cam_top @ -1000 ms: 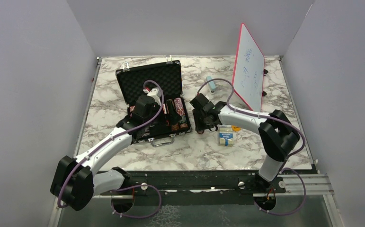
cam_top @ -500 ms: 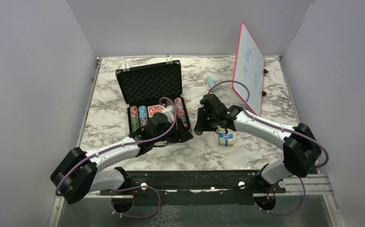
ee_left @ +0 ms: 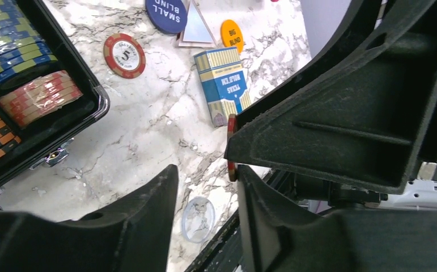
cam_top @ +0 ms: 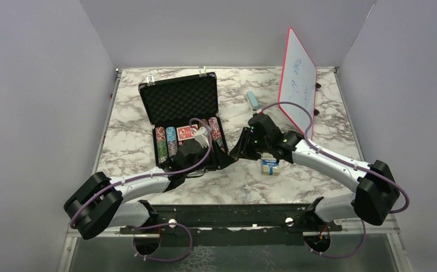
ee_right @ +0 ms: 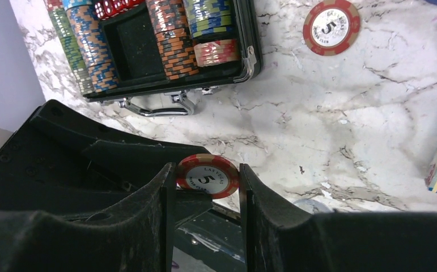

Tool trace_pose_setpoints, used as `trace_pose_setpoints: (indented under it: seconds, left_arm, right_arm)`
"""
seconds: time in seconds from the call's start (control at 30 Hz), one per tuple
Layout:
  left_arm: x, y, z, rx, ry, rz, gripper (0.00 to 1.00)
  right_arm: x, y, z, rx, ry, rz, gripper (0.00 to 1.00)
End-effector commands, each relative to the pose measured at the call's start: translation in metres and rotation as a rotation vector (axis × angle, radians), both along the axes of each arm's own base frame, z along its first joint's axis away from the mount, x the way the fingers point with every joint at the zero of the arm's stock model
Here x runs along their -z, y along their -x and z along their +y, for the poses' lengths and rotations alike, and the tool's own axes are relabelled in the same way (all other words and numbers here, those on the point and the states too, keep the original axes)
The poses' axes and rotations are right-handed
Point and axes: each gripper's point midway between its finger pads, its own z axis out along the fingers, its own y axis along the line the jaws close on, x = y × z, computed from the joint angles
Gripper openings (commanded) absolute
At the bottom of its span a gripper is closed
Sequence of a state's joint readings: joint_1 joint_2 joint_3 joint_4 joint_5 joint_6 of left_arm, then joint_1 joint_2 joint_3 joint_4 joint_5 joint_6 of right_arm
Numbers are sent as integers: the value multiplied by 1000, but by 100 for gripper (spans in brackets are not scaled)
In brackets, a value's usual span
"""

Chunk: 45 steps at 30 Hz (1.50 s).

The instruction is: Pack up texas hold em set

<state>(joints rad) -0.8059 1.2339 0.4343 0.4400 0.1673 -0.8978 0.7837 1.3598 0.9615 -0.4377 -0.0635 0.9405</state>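
Observation:
The black briefcase (cam_top: 177, 99) lies open at the back left, its lower half (ee_right: 250, 39) filled with rows of striped chips (ee_right: 176, 39) and red dice (ee_right: 114, 7). My right gripper (ee_right: 207, 170) is shut on a red "5" chip (ee_right: 207, 177), held upright just off the case's front right corner (cam_top: 237, 152). My left gripper (ee_left: 207, 170) faces it from the left (cam_top: 221, 158), jaws half open, the chip's edge between them. That chip (ee_left: 231, 147) shows edge-on at the tip of the left gripper's right finger. A second red chip (ee_left: 124, 55) and a blue card deck (ee_left: 223, 85) lie on the marble.
A blue small-blind button (ee_left: 166, 14), an orange big-blind button (ee_left: 232, 35) and a clear round disc (ee_left: 198, 218) lie on the table. The red-framed whiteboard (cam_top: 297, 79) stands at the back right, with a pale blue block (cam_top: 253, 100) to its left.
My left gripper has pulled back out of the case toward its front right corner, and its jaws have narrowed. The right gripper keeps its chip and has risen; its elbow has swung right.

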Motion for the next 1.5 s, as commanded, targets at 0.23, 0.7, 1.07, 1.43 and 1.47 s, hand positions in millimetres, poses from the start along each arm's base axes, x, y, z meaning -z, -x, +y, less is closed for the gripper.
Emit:
trace_pose_setpoints:
  seconds: [0.23,0.7,1.07,1.43,1.47]
  left_arm:
    - [-21,-9,-9,-20,93,-56,5]
    - [-24,-15,-8,293,-224,-468,0]
    - [-4,-49,15,603,-684,-686,0]
    - [12,-51,26,743,-680,-666,0]
    - [13,-50,26,753,-675,-659,0]
  right_arm:
    - [-5,11,12,-8,-93,50,37]
    - [0,-8,-52,182,141,-98,64]
    - [7,-14,-72,169,211,-209,64]
    - [12,-15,-69,153,185,-236,63]
    - [11,-15,-68,149,184,-238,63]
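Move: The red chip I hold edge-on in my right hand is right at that hand's fingertips; my open left fingers straddle it, its middle some 2 cm to the right and 1 cm back. From my left hand, the short red stack in the case's near right corner lies about 6 cm ahead, 3 cm left and 8 cm below, the loose red chip on the table 7 cm ahead, 5 cm right and 10 cm below, and the deck box roughly 18 cm right, 1 cm ahead and 9 cm below. I shut my left fingers on the chip that my right hand offers, then open the right ones to let go and draw that hand about 7 cm right and a little down. My left hand carries the chip some 5 cm forward and then left over the case corner, rising and then sinking, while its wrist rolls and tips down, over 60 degrees in all. ##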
